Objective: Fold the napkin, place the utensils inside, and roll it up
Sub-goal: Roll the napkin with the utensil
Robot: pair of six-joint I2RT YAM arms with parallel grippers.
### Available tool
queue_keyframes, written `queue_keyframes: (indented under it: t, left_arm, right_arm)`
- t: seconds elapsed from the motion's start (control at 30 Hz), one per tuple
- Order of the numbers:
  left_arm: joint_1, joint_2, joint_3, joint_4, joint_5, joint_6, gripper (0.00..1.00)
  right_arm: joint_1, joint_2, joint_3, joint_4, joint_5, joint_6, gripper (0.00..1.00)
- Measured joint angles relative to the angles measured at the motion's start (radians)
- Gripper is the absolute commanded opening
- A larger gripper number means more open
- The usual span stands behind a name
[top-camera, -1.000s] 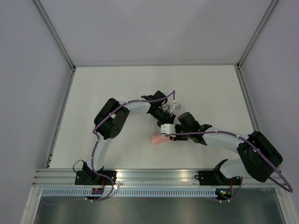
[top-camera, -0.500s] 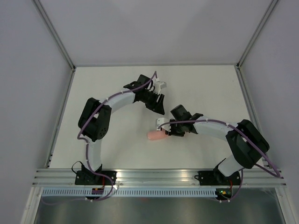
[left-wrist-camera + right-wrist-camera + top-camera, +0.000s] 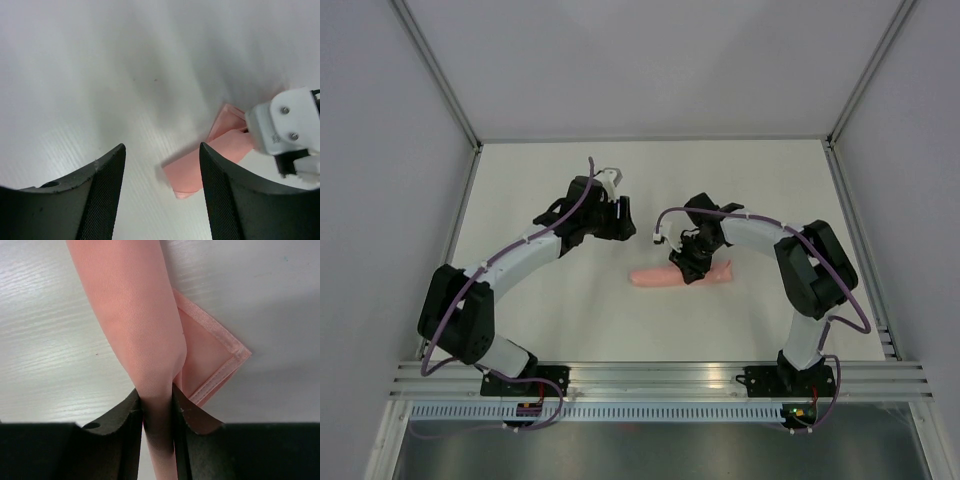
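Observation:
The napkin (image 3: pixel 665 276) is a slim salmon-pink roll lying on the white table, left to right, in the top view. My right gripper (image 3: pixel 694 268) is shut on the roll (image 3: pixel 135 325) near its right half; both jaws press its sides, and a loose hemmed corner (image 3: pixel 220 365) sticks out beside them. My left gripper (image 3: pixel 623 218) hangs open above the table, up and to the left of the roll, with nothing between its fingers (image 3: pixel 220 190). From the left wrist I see the roll's left end (image 3: pixel 192 172). No utensils show; whether any lie inside the roll cannot be told.
The white table (image 3: pixel 540 190) is bounded by metal rails at the left, right and back, and by the aluminium base rail (image 3: pixel 650 378) at the near edge. The right gripper's white wrist housing (image 3: pixel 287 130) shows at the right of the left wrist view.
The left arm swung away left and back from the napkin, its jaws widening. The right gripper stayed in place over the roll and closed on it, and more of the roll shows.

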Motion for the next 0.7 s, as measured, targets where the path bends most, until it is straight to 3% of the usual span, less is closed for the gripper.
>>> queue_keyframes:
  t: [0.37, 0.7]
  left_arm:
    - [-0.031, -0.210, -0.319, 0.124, -0.140, -0.141, 0.65]
    - [-0.220, -0.273, -0.543, 0.300, -0.275, -0.370, 0.66]
  right_arm:
    - [-0.072, 0.200, 0.196, -0.185, -0.238, 0.119, 0.32]
    - [-0.091, 0.272, 0.227, -0.188, -0.351, 0.336, 0.32]
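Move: The napkin roll lies crosswise on the table, its free left end about 9 cm back from the left hand, neither left nor right of it, and some 12 cm below. The right hand already pinches the roll; from that hand the free left end is about 13 cm to the left and level fore and aft, the loose corner flap some 4 cm ahead and 2 cm left, and the roll's right end about 7 cm right and 2 cm ahead. The left hand, half open and touching nothing, comes back about 10 cm while sinking some 7 cm, bowing out to its left and in again as it turns slightly counter-clockwise, and closes in on the free left end of the roll from above, ending low on its near side. The right hand keeps its pinch on the roll and drags it about 3 cm left and slightly back, turning some 20 degrees clockwise while the wrist tilts about 30 degrees so the fingertips swing in towards the base. ##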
